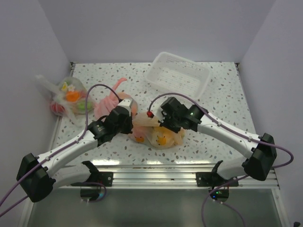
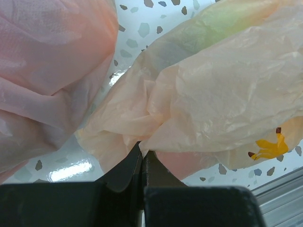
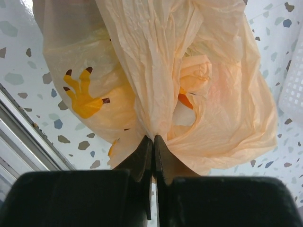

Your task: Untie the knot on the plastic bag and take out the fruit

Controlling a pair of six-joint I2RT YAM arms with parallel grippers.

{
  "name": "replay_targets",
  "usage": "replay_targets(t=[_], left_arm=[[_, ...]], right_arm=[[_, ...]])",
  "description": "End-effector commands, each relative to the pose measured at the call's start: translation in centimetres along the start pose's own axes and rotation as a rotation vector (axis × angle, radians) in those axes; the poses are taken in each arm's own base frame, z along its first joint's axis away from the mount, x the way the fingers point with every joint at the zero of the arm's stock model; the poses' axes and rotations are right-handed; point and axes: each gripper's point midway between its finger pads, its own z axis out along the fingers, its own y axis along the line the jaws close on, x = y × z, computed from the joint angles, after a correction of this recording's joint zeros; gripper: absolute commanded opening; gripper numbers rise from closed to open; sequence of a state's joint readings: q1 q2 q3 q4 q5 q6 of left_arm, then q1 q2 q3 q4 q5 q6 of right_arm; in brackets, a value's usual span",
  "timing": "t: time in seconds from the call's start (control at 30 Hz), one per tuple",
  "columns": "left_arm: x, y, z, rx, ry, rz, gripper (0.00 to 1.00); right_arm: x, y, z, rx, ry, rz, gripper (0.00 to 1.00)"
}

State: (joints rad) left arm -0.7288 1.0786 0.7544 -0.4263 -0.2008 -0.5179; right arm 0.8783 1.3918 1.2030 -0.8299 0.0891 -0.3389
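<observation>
The plastic bag (image 1: 161, 135), pale peach with orange-yellow prints, lies on the table between the two arms. My left gripper (image 1: 131, 124) is at its left side and is shut on a fold of its film (image 2: 142, 150). My right gripper (image 1: 160, 122) is shut on a bunched strip of the same bag (image 3: 154, 137), which runs up from the jaws. I cannot make out the knot. The fruit shows only as dim colour through the film: a green patch (image 2: 208, 28) and an orange bit (image 3: 185, 100).
A pink bag (image 1: 108, 101) lies just left of the peach one, close to my left fingers (image 2: 42, 71). A clear flower-print bag (image 1: 71, 98) sits at the far left. A white basket (image 1: 177, 75) stands at the back right, and its edge shows in the right wrist view (image 3: 294, 92).
</observation>
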Motion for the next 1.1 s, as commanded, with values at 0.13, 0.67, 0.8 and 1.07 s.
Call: replay_targets(t=[0.13, 0.67, 0.8, 1.07], left_arm=[[0.8, 2.1, -0.5, -0.105, 0.020, -0.026, 0.00], [4.2, 4.7, -0.3, -0.224, 0.090, -0.114, 0.00], [3.4, 3.1, -0.4, -0.124, 0.055, -0.130, 0.07], [-2.7, -1.2, -4.3, 0.065, -0.099, -0.201, 0.97]], right_arm=[[-1.0, -1.8, -3.9, 0.117, -0.162, 0.089, 0.00], [2.1, -9.7, -9.3, 0.405, -0.445, 0.645, 0.00], [1.1, -7.8, -7.9, 0.277, -0.486, 0.670, 0.00], [-0.2, -5.6, -6.3, 0.128, -0.496, 0.639, 0.00]])
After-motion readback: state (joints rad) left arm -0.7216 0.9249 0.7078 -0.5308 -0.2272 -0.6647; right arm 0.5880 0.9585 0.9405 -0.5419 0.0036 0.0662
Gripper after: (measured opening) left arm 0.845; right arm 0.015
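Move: The left hand pinches the left edge of the peach plastic bag, whose middle lies about 13 cm to its right, level fore and aft, some 7 cm below. The pink bag stands roughly 7 cm left and 10 cm ahead of it, also lower. The right hand grips a gathered fold; from there the peach bag's middle is about 9 cm left, 1 cm ahead and 9 cm below, with the white basket some 30 cm ahead, 2 cm right. Still pinching the gathered plastic, the right hand hauls it up nearly 10 cm and some 8 cm right, slightly forward, left side rising and turning clockwise about 30 degrees, then eases a few centimetres down and back left. The left hand lowers its edge about 4 cm while drifting left and back, opens wide to let go, and rises above it. ##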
